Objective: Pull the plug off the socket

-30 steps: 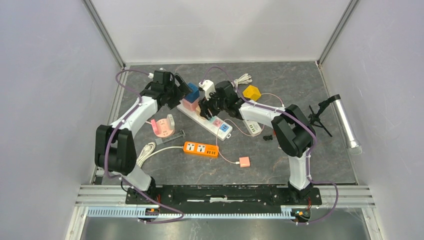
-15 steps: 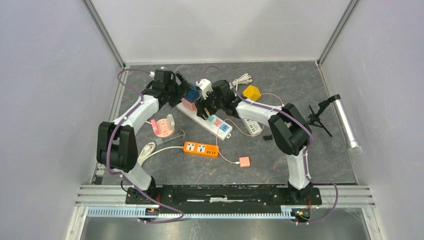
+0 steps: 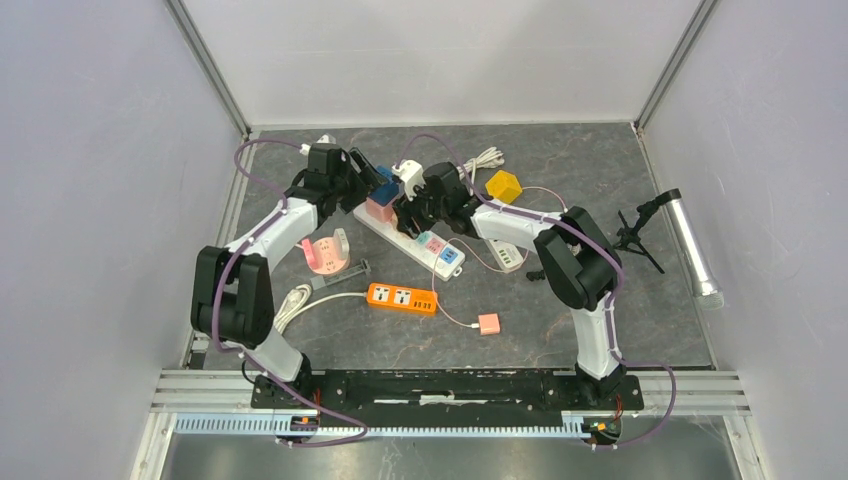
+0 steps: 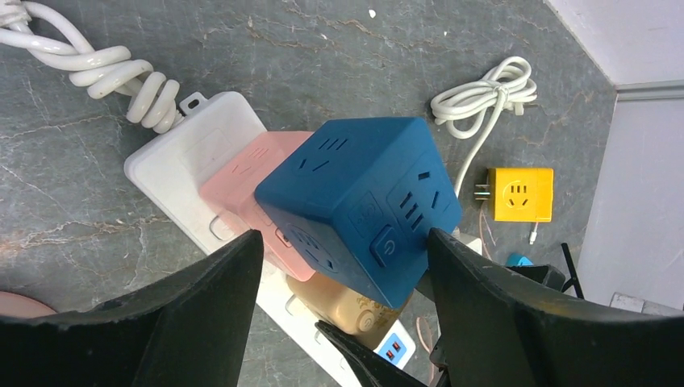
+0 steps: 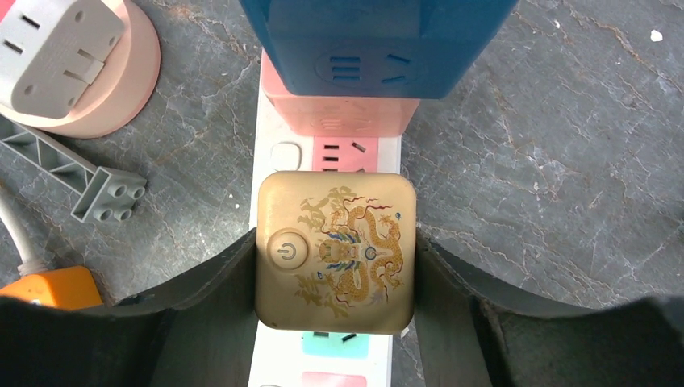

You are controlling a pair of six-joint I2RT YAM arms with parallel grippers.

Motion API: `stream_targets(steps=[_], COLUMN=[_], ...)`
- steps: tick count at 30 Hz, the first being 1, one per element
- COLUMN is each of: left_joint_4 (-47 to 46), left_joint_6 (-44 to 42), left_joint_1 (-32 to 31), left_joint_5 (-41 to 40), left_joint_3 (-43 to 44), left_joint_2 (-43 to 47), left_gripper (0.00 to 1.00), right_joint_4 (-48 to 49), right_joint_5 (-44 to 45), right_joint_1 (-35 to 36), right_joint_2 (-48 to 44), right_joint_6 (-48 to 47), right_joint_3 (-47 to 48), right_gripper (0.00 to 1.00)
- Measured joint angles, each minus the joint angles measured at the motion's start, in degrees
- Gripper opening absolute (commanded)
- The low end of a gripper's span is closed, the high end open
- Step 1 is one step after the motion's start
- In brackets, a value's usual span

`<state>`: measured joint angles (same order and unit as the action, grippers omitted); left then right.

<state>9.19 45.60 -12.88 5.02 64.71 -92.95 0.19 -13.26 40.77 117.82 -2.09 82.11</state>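
A white power strip (image 3: 455, 262) lies diagonally at the table's middle. A pink cube adapter (image 4: 242, 185) is plugged into its far end, and a blue cube plug (image 4: 359, 205) stands tilted on top of it. My left gripper (image 4: 345, 238) straddles the blue cube. One finger touches the cube's edge, while a sliver of pink shows beside the other, so the gripper is open. Beside it a gold cube plug (image 5: 335, 250) with a dragon print sits in the strip. My right gripper (image 5: 335, 266) is shut on the gold plug's two sides.
An orange power strip (image 3: 402, 298), a round pink adapter (image 3: 325, 255) and a small pink block (image 3: 488, 323) lie nearer the arm bases. A yellow cube (image 3: 503, 185) and a coiled white cable (image 3: 487, 157) are behind the right arm. A silver tube (image 3: 692, 250) lies far right.
Both grippers narrowed. The right arm shifted slightly left over the gold plug, and the left fingers drew in around the blue cube.
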Motion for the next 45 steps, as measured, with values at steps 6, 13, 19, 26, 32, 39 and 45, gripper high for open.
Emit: stream_targets(steps=[6, 13, 19, 26, 32, 39, 45], left_joint_4=[-1.64, -3.34, -5.01, -6.08, -6.19, -6.78, -6.97], left_joint_6=[-1.14, -1.14, -1.14, -1.14, -1.14, -1.11, -1.11], left_joint_1=[0.0, -0.07, -0.11, -0.11, -0.13, -0.13, -0.13], left_joint_5=[-0.96, -1.7, -1.68, -1.44, -1.4, -1.25, -1.05], left_joint_3=[-1.7, -3.17, -4.28, -5.18, -5.22, -5.64, -5.92], left_joint_2=[1.36, 2.25, 2.67, 3.13, 3.13, 3.23, 3.45], left_gripper=[0.72, 0.66, 0.62, 0.6, 0.6, 0.59, 0.58], right_joint_4=[4.92, 5.2, 5.22, 5.75, 3.5, 3.26, 3.19], right_joint_5=[0.31, -0.28, -0.94, -3.21, -0.31, -0.83, -1.75], right_joint_1=[0.13, 0.11, -0.04, -0.9, 0.33, 0.02, -0.39], right_joint_2=[-1.22, -1.25, -1.22, -0.98, -0.98, -1.09, -1.18], right_joint_6=[-0.61, -0.52, 0.09, 2.91, 0.24, 1.2, 2.69], right_joint_3=[-3.67, -3.78, -3.72, -3.63, -2.6, -2.51, -2.51], right_gripper=[0.29, 0.0, 0.0, 0.0, 0.0, 0.0, 0.0])
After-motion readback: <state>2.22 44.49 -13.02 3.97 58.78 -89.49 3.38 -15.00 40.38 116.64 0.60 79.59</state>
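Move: The blue cube is the left gripper's target, about 2 cm ahead of it, 3 cm to its right and 3 cm below, its near edges already between the open fingers. The pink cube under it lies some 8 cm below the left gripper, 1 cm ahead and 3 cm right; the gold cube is about 2 cm back, 8 cm right and 8 cm below. That gold cube is already in the right gripper's fingers, centred there, about 1 cm below the hand point. The pink cube lies 3 cm ahead and 5 cm left of the right gripper, about level in height. Keep the right fingers clamped on the gold cube in the white strip and rock that wrist about its forward axis by some 5 degrees, over, back and over again, hardly travelling. Meanwhile close the left fingers by roughly a fifth of their range onto the blue cube's near sides, tipping them up about 5 degrees with hardly any travel. ##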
